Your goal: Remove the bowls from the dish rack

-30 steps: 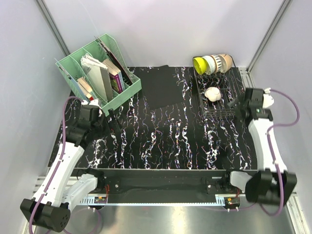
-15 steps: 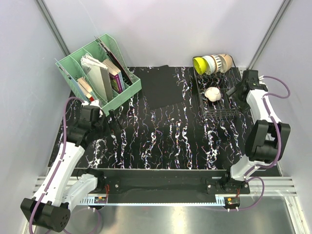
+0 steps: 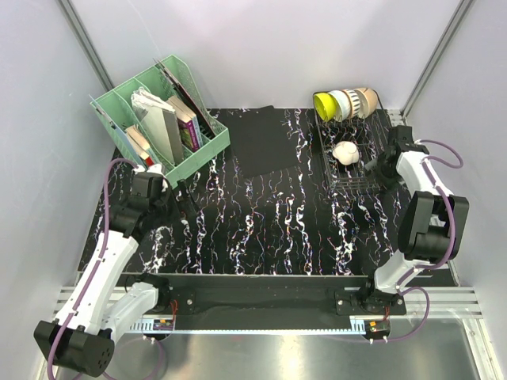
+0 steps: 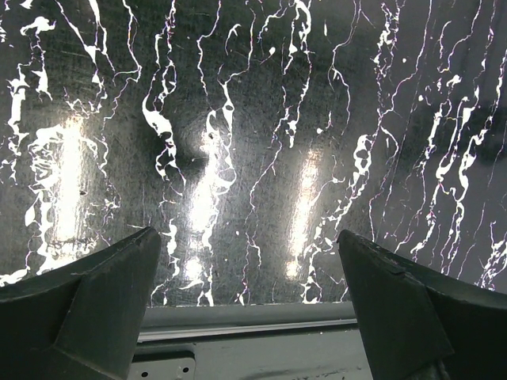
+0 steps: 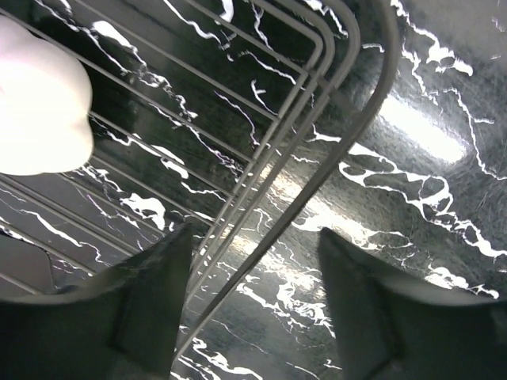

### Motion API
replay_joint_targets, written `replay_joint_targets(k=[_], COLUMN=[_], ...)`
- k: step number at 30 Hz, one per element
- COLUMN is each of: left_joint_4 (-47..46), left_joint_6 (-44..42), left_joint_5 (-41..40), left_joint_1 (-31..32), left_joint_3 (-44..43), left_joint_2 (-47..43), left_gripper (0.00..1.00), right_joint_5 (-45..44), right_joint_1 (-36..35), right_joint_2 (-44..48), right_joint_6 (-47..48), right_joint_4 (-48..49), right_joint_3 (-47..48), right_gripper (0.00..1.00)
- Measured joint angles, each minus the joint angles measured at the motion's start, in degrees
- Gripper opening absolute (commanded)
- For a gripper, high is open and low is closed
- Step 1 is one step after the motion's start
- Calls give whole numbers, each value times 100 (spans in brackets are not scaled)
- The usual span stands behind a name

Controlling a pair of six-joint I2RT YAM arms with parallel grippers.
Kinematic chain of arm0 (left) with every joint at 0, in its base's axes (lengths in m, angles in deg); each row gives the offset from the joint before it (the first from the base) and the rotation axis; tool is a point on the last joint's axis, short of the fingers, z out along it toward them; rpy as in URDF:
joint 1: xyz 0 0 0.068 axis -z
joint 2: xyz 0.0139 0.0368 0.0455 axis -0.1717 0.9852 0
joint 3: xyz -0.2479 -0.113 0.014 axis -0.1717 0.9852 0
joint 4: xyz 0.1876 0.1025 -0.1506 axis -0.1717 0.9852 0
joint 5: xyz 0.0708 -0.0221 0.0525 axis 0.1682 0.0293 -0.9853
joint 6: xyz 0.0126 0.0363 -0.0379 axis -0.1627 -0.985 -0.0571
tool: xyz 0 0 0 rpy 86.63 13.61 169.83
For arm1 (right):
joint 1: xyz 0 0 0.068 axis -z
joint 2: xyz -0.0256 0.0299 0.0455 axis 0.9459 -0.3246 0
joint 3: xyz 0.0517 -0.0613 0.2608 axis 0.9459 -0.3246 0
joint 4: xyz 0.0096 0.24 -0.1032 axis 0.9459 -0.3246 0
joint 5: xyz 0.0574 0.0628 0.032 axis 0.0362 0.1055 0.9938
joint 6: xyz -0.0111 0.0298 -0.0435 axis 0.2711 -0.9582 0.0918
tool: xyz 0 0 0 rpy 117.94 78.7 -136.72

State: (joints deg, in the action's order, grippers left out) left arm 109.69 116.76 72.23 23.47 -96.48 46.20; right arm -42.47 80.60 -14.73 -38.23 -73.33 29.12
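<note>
The dark wire dish rack (image 3: 354, 170) stands at the back right of the marbled table. At its far end, a yellow-green bowl (image 3: 323, 105), a white bowl (image 3: 341, 103) and a tan bowl (image 3: 365, 100) stand on edge in a row. A lumpy white object (image 3: 345, 151) lies in the rack's middle, and it also shows as the white object (image 5: 36, 99) in the right wrist view. My right gripper (image 3: 374, 165) is open at the rack's right edge, its fingers either side of the rim wire (image 5: 317, 182), right of that object. My left gripper (image 4: 249, 261) is open over bare tabletop.
A mint-green organiser (image 3: 158, 119) with books stands at the back left, just behind my left arm. A black mat (image 3: 261, 141) lies at the back centre. Grey walls close in the table on the left, back and right.
My right arm has swung in from beside the rack, and its gripper now sits at the rack's right rim, nearer the lumpy white object. The left arm has not moved.
</note>
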Motion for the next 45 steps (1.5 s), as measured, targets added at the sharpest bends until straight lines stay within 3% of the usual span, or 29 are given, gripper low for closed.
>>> replay_joint_targets(k=[5,9,13,22,29,34,45], left_joint_4=[-7,-7,-9,-9,-9,-4,-2], left_joint_6=[0,2,0,0,-2,-20,-63], left_joint_5=[0,0,0,0,0,0,-2], left_joint_1=[0,0,0,0,4,4,4], left_joint_3=[0,0,0,0,0,0,0], left_joint_2=[-2,-2,-4,-94,-149,-164,-162], left_gripper=[98,98,98,98,98,98,98], right_joint_5=[81,151,68,138,-28,-212,-494], right_joint_1=[0,-13,120,151,68,61,52], right_joint_2=[0,208,505,1434,2522,2894,3475], right_joint_6=[-131,-271,-785,-994,-1012,-1032,-826], right_joint_4=[127,586,715,667,26,-546,-789], right_joint_3=[-195,-474,-826,-1696,-2396,-2490,-2490], right_gripper=[45,17,7,1,0,0,0])
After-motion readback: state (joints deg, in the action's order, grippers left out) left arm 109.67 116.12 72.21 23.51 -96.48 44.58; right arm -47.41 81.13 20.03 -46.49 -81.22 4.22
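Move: The dish rack's front rim already runs between the right hand's open fingers, 1 cm below and 1 cm left, with the rack's right front corner some 4 cm to the right. Counted from that hand, the white bowl sits about 7 cm ahead, 10 cm left and 4 cm lower; the lime bowl, about 21 cm ahead and 17 cm left. From the idle left hand the front rim lies roughly 14 cm ahead, 52 cm right and 8 cm lower. Back towards its own base, roughly 14 cm, goes the right hand, but only after sinking about 1 cm and closing its fingers on the rack's front rim near the right corner. Keeping that pinch, it turns some 10 degrees clockwise early on, drags the rack along nearly level, then slows and rises about 2 cm. ##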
